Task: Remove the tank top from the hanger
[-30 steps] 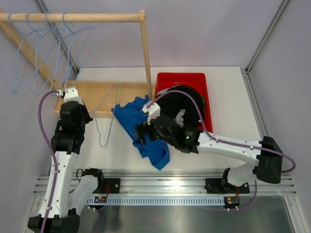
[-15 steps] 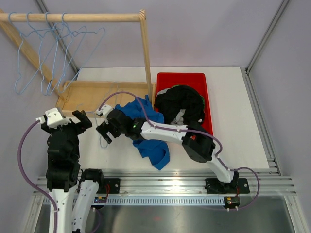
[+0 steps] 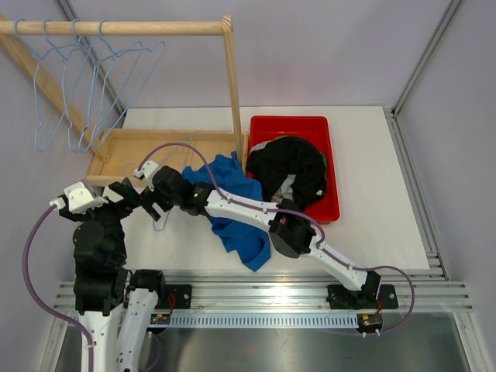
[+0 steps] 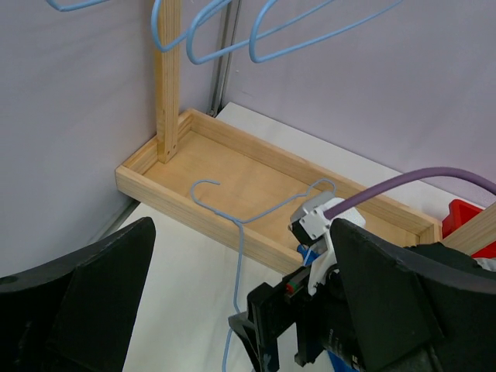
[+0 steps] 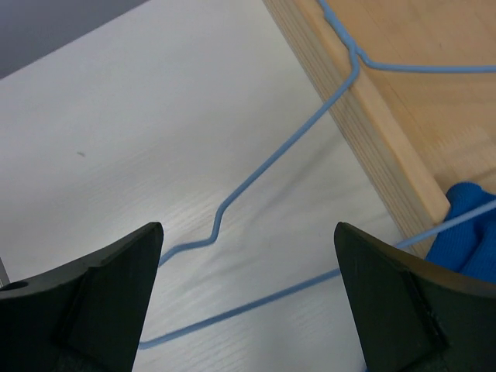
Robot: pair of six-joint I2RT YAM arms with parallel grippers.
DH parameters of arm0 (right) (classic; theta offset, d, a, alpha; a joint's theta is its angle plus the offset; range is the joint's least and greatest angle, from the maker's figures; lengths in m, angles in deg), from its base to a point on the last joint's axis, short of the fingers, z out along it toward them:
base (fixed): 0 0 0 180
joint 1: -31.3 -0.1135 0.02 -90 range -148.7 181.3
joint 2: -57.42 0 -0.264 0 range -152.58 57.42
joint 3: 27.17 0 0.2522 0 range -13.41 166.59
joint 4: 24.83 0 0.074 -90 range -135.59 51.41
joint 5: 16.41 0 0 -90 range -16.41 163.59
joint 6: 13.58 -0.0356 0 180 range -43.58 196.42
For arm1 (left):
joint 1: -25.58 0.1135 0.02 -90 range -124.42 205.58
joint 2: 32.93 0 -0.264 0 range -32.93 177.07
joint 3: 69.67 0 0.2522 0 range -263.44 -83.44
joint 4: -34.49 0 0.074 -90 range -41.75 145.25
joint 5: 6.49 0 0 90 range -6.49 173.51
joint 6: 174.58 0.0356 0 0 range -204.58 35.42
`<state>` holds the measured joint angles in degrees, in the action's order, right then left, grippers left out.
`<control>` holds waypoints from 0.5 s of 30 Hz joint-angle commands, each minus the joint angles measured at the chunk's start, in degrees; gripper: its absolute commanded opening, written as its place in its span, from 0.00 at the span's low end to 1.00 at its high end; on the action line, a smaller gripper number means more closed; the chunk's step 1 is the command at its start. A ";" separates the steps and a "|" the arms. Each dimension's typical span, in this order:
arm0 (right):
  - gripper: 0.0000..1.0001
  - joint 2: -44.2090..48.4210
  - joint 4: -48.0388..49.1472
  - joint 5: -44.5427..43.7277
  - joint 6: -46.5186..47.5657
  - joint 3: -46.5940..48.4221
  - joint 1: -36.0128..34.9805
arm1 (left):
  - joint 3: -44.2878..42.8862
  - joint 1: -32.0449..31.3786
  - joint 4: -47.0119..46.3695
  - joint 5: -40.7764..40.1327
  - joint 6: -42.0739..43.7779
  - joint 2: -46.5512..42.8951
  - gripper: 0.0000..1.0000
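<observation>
The blue tank top [image 3: 232, 209] lies crumpled on the white table, off the hanger; its edge shows in the right wrist view [image 5: 474, 232]. The light blue wire hanger [image 4: 239, 256] lies flat, its hook resting in the wooden tray [image 4: 256, 178]. In the top view only a bit of the hanger [image 3: 160, 225] shows under the arms. My right gripper [image 5: 248, 229] hovers open over the hanger's wires [image 5: 271, 163], touching nothing. My left gripper [image 4: 244, 225] is open and empty, facing the hanger's neck and the right gripper [image 3: 155, 208]. The left gripper [image 3: 130, 195] is at the table's left.
A wooden rail [image 3: 116, 28] carries several blue hangers [image 3: 85, 85] at back left, with an upright post [image 3: 232, 85] rising from the wooden tray [image 3: 194, 143]. A red bin [image 3: 291, 128] at back centre holds a black garment [image 3: 291, 167].
The left gripper opened and its arm pulled back from the tray toward the near left. The right arm swung left from over the tank top to above the hanger.
</observation>
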<state>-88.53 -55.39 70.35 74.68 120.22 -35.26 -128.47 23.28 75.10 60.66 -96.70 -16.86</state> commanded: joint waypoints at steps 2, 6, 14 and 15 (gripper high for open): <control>0.99 -5.39 -3.15 1.93 0.77 9.10 0.74 | 0.04 -0.07 -2.77 -0.35 -0.80 0.01 0.99; 0.97 -6.89 -1.66 2.98 -0.28 10.07 1.26 | 0.04 0.02 -2.51 -0.79 -0.80 -0.34 0.99; 0.73 -10.32 -2.36 7.37 -2.48 13.07 3.20 | 0.30 0.02 -2.51 -0.09 -0.71 -1.05 0.99; 0.67 -10.41 -2.54 7.46 -2.48 12.98 3.28 | 0.30 0.02 -2.59 0.09 -0.80 -1.05 0.99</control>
<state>-98.63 -58.42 75.26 73.00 129.94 -32.75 -128.36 23.28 75.08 60.70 -96.75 -17.53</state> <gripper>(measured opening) 0.729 0.987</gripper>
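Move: The right hand is open just above the near end of the bare blue hanger, which is only about 1 cm ahead, 1 cm to its right and 7 cm below. The wooden tray's middle is about 15 cm ahead, 4 cm right and 8 cm down; the blue tank top's middle is some 20 cm right and 1 cm ahead, 9 cm down. From the left hand, the hanger's near end lies roughly 3 cm ahead, 3 cm right and 25 cm below. The right hand finishes a small leftward drift of about 1 cm, then sinks some 6 cm towards the near end of the hanger beside the tray's front rim, easing forward about 2 cm as it goes. On the way down its fingers begin to close, from wide open to about three quarters, with the hanger's bottom bar running across the gap between them, though they haven't pinched it yet. ##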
